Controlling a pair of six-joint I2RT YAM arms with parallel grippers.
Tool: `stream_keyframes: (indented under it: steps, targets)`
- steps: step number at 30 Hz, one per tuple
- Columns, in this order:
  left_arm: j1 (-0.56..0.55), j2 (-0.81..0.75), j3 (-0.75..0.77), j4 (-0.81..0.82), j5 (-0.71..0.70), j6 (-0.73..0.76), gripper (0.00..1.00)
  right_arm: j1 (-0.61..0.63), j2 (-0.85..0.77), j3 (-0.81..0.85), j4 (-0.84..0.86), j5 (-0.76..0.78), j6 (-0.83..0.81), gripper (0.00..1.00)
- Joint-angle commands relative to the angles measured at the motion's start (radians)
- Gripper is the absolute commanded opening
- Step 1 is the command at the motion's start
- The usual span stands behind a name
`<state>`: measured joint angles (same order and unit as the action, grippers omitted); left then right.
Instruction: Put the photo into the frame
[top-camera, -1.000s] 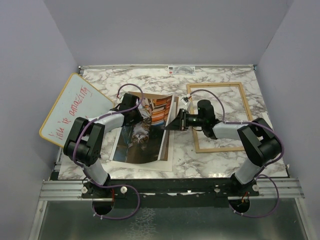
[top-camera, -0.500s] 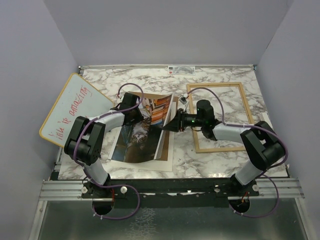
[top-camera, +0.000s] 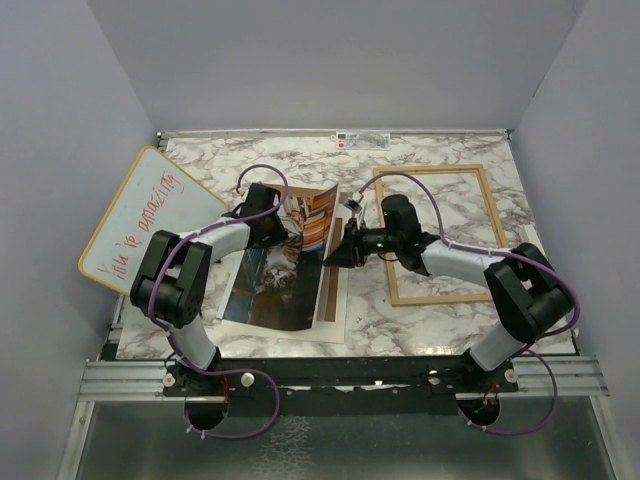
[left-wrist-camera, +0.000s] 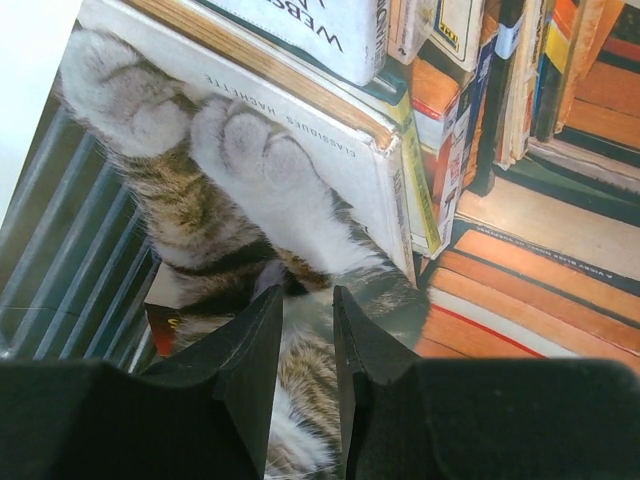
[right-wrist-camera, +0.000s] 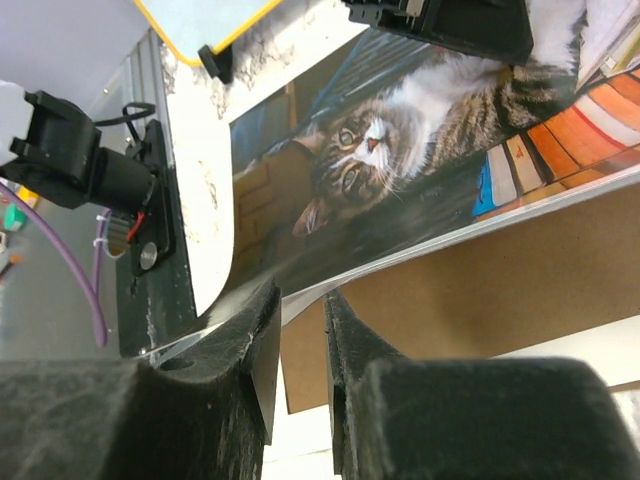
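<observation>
The photo (top-camera: 285, 270), a tabby cat among books, lies left of centre on a brown backing board (top-camera: 340, 302). Its far right part is curled up off the board. My left gripper (top-camera: 275, 228) is over the photo's far left part. In the left wrist view its jaws (left-wrist-camera: 307, 295) stand slightly apart over the cat picture (left-wrist-camera: 300, 170), with nothing between them. My right gripper (top-camera: 332, 257) is at the photo's right edge. In the right wrist view that raised edge runs between its fingertips (right-wrist-camera: 300, 297), above the board (right-wrist-camera: 450, 300). The frame (top-camera: 430, 170) lies flat to the right.
A yellow-rimmed whiteboard (top-camera: 140, 215) with red handwriting leans at the left wall. Grey walls close in the marble table (top-camera: 420, 320) on three sides. A black rail runs along the near edge by the arm bases.
My right gripper has turned at the photo's raised right edge, staying nearly shut. The curled edge has shifted slightly left. The left arm has barely moved.
</observation>
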<state>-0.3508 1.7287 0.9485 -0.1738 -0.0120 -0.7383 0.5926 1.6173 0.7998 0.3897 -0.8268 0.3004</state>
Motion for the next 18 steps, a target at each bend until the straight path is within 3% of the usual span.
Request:
stream_keyframes:
  steps: [1, 4, 7, 18]
  targets:
    - [-0.008, 0.104, -0.065, -0.228, 0.011, 0.034, 0.30, 0.016, 0.005, 0.042, -0.098, 0.067, -0.104, 0.22]
    - [-0.008, 0.101, -0.060, -0.230, 0.011, 0.034, 0.30, 0.016, 0.027, 0.043, -0.117, 0.100, -0.066, 0.23]
    - [-0.008, 0.099, -0.058, -0.230, 0.011, 0.033, 0.30, 0.016, 0.062, 0.024, -0.084, 0.125, 0.034, 0.17]
    - [-0.008, 0.083, -0.071, -0.229, 0.010, 0.032, 0.31, 0.016, 0.111, -0.149, 0.244, 0.225, 0.485, 0.18]
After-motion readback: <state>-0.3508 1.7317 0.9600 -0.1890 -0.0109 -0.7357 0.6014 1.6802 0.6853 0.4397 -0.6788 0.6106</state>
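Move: The right hand already has the photo's curled-up right edge between its fingers; the brown board's right edge, where that photo edge is headed, lies almost straight below, about 10 cm down. The empty frame's middle is some 23 cm to the right and 9 cm farther out, at table height. The left hand's fingertips sit on the photo about 17 cm left and 7 cm ahead; from them the board's edge is some 17 cm right and 7 cm back. Keeping the photo's right edge between its fingertips, the right hand lowers it about 5 cm towards the board, easing slightly right and back late on. Its wrist rolls some 20 degrees, forward side dipping, and swings clockwise a little. The left hand stays where it is, tips still resting on the photo. ##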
